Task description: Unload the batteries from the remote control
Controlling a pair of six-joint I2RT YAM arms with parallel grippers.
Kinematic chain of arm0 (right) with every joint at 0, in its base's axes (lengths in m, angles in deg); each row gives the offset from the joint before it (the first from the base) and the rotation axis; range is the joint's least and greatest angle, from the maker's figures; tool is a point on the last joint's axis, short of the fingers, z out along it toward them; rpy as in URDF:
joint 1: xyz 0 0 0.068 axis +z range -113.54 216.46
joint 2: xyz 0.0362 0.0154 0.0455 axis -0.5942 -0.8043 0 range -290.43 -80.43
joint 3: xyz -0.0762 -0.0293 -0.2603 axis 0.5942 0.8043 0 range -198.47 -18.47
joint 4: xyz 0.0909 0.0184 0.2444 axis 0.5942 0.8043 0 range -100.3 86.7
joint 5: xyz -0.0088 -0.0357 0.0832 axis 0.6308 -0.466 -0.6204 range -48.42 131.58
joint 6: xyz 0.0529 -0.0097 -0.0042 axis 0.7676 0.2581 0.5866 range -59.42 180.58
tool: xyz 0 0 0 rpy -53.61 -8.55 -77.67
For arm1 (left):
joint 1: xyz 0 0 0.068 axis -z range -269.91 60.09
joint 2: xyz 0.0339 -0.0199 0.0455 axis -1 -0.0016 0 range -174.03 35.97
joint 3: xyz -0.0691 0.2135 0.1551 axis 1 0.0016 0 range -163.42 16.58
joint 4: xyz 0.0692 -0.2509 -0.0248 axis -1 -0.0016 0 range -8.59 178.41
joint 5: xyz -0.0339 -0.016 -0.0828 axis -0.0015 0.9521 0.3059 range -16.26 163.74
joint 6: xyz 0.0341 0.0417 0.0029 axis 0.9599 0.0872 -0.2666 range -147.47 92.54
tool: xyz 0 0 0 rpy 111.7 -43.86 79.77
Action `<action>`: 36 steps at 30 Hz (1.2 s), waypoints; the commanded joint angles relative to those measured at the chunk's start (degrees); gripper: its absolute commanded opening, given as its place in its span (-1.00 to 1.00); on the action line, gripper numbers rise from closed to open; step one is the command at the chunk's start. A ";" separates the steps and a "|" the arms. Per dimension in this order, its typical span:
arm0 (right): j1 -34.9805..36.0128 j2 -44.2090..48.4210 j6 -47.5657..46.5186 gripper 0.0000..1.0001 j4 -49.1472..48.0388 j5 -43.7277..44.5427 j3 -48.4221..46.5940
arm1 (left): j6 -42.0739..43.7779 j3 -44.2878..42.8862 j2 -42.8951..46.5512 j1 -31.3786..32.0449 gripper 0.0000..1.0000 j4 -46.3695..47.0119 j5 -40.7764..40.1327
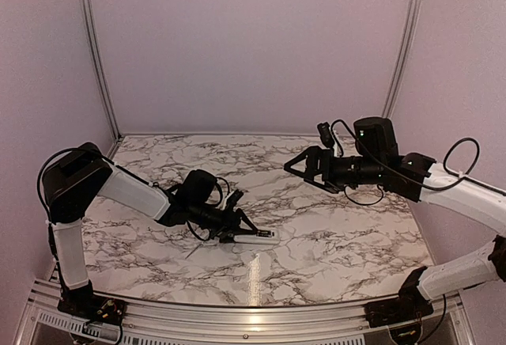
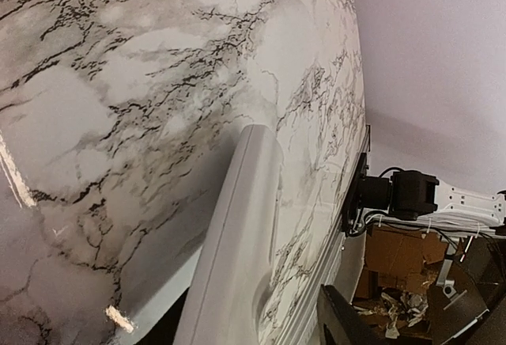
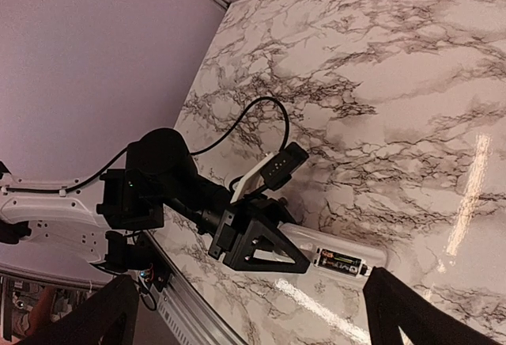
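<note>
The white remote control (image 1: pixel 259 236) lies flat on the marble table near the front middle. My left gripper (image 1: pixel 248 232) reaches low along the table and straddles its near end. In the left wrist view the remote control (image 2: pixel 237 242) runs up between the jaws, and a gap shows between its edge and the right finger (image 2: pixel 348 323), so the jaws stand open. In the right wrist view a dark battery (image 3: pixel 337 263) sits in the open recess at the remote's free end (image 3: pixel 371 256). My right gripper (image 1: pixel 295 167) hangs open above the table's right half, holding nothing.
A thin pale stick (image 1: pixel 193 252) lies on the table just in front of the left forearm. Metal rails run along the table's front edge (image 1: pixel 237 313), and pink walls enclose the back and sides.
</note>
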 commanded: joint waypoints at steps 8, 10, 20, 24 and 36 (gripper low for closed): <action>-0.26 -1.22 -0.96 0.97 1.50 0.20 -2.12 | 8.17 -1.32 3.61 0.29 0.17 -10.84 -3.32; -0.26 -1.26 -0.95 0.97 1.52 0.19 -2.09 | 9.88 -2.15 4.18 0.29 0.21 -13.53 -4.49; -0.27 -1.57 -0.60 0.97 0.54 0.48 -1.91 | 17.30 -5.27 8.40 0.30 0.64 -26.24 -12.13; -0.26 -2.58 -0.93 0.97 0.43 0.52 -2.79 | 19.75 -6.23 10.55 0.30 0.77 -30.50 -15.04; -0.26 -2.86 -2.39 0.97 1.69 1.67 -4.99 | 26.10 -10.99 14.13 0.26 0.95 -41.40 -25.14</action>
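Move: By the left hand's parted fingers lies the remote, its middle some 3 cm to the right, 1 cm back and 2 cm below the hand point, battery bay up. The thin white stick lies about 10 cm to the left, 3 cm nearer the base and some 3 cm lower. From the idle right hand the remote is roughly 12 cm to the left, 3 cm back and 21 cm below. Opening its already parted fingers to nearly full width, the left hand first sinks about 1.5 cm while easing left, then rises some 4 cm, still going left and a little forward, away from the remote. It ends about 5 cm to the left, its wrist rolling and tipping the fingers more steeply down, clear of the remote. ##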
